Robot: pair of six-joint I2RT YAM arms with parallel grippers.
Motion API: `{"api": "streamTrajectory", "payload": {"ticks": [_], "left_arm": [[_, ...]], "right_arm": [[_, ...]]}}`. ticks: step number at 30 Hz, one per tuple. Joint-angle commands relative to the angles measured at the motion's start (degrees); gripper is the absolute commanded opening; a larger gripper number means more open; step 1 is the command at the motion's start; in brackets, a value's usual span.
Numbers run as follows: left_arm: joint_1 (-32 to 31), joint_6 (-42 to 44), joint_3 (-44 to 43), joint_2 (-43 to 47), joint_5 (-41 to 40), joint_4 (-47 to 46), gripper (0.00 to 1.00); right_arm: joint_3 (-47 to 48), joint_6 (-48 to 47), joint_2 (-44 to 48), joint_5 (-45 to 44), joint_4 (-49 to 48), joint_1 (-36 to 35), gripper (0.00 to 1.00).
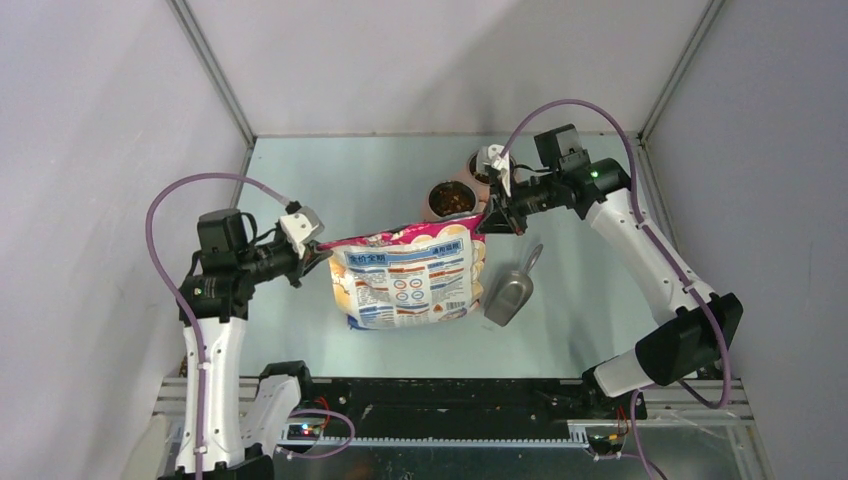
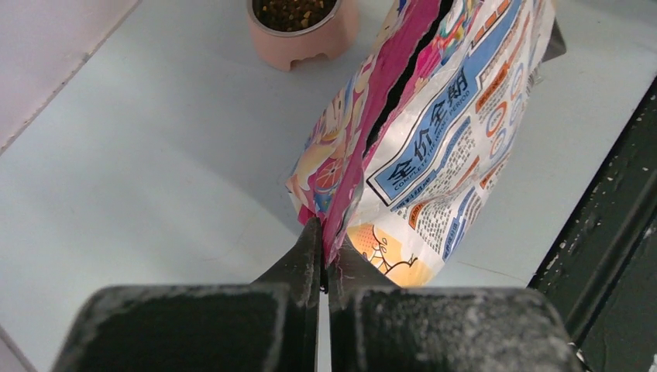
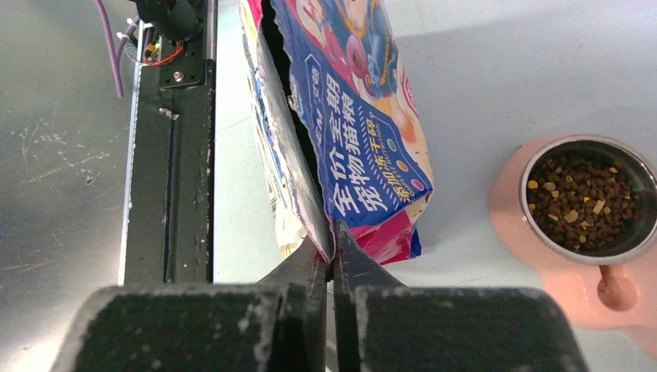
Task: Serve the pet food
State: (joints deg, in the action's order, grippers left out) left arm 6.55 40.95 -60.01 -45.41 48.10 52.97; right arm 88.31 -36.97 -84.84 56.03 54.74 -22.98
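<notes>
The pink-white-blue printed bag hangs between both arms above the table, its top slit slightly parted. My left gripper is shut on the bag's left top corner; in the left wrist view the fingertips pinch the pink edge of the bag. My right gripper is shut on the right top corner, its tips clamping the bag. Pet food fills a metal-lined pink bowl just behind the bag; the kibble shows clearly in the right wrist view.
A grey metal scoop lies on the table right of the bag. The pink bowl has a second cup behind the right wrist. The black base rail runs along the near edge.
</notes>
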Motion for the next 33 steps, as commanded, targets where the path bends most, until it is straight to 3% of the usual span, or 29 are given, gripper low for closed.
{"api": "streamTrajectory", "payload": {"ticks": [1,7,9,10,12,14,16,20,24,28,33], "left_arm": [[2.3,-1.6,-1.5,1.0,3.3,-2.8,0.0],[-0.1,3.6,-2.1,-0.6,3.0,6.9,0.01],[-1.0,5.0,-2.2,-1.2,2.4,9.6,0.14],[-1.3,5.1,-2.0,-1.0,2.2,10.0,0.34],[-1.8,3.9,-1.5,-0.1,1.8,8.8,0.57],[-3.1,2.7,-0.9,1.0,0.8,7.0,0.68],[-5.4,2.5,-1.3,1.2,-0.7,6.7,0.71],[-12.1,2.2,-2.7,-0.7,-4.5,6.0,0.79],[-13.9,-0.1,-3.7,-2.6,-7.7,0.9,0.79],[-14.3,-0.1,-6.8,-4.7,-11.6,-0.2,0.79],[-14.3,3.3,-11.5,-7.3,-15.7,5.3,0.78]], "right_arm": [[0.9,3.0,3.6,-0.9,-5.2,2.7,0.0],[0.3,-0.3,3.6,-3.8,-4.3,0.0,0.01],[0.0,-2.1,3.9,-4.9,-3.3,-1.0,0.03],[-0.1,-2.9,4.0,-5.0,-2.8,-1.4,0.03],[0.3,-4.1,3.9,-5.0,-1.6,-1.9,0.07],[1.1,-6.4,3.6,-5.3,0.4,-2.7,0.09],[2.5,-9.1,3.1,-6.0,2.7,-3.8,0.14],[4.9,-11.6,2.0,-8.1,5.4,-6.0,0.35],[6.9,-12.5,0.3,-9.2,6.7,-7.5,0.49],[11.6,-14.3,-3.0,-10.5,11.0,-8.8,0.55],[14.7,-15.0,-5.2,-11.1,13.8,-9.8,0.56]]}}
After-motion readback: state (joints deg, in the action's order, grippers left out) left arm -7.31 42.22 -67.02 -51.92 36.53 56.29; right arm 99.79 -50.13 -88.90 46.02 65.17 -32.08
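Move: The two hands still pinch the top corners of the upright pet food bag, its mouth pulled nearly shut. The bag's middle is about 15 cm right, 1 cm ahead and 13 cm below the left hand; from the right hand it is roughly 14 cm left, 3 cm back and 14 cm down. From the right hand, the nearer bowl lies some 22 cm ahead, 4 cm left, and the scoop about level with it, 8 cm right, both some 25 cm lower. The left hand slackens its pull, easing about 3 cm back and as far to the right towards the bag while sinking slightly, opens wide to let go of the left corner, then swings some 4 cm forward and a little up again, its fingers spread either side of that corner. The right hand keeps its pinch a moment longer, then opens about halfway to free the right corner as it goes roughly 2 cm left towards the bag, a little back and up, the wrist rolling and turning counter-clockwise some 15 degrees so its parted fingers straddle the corner. ##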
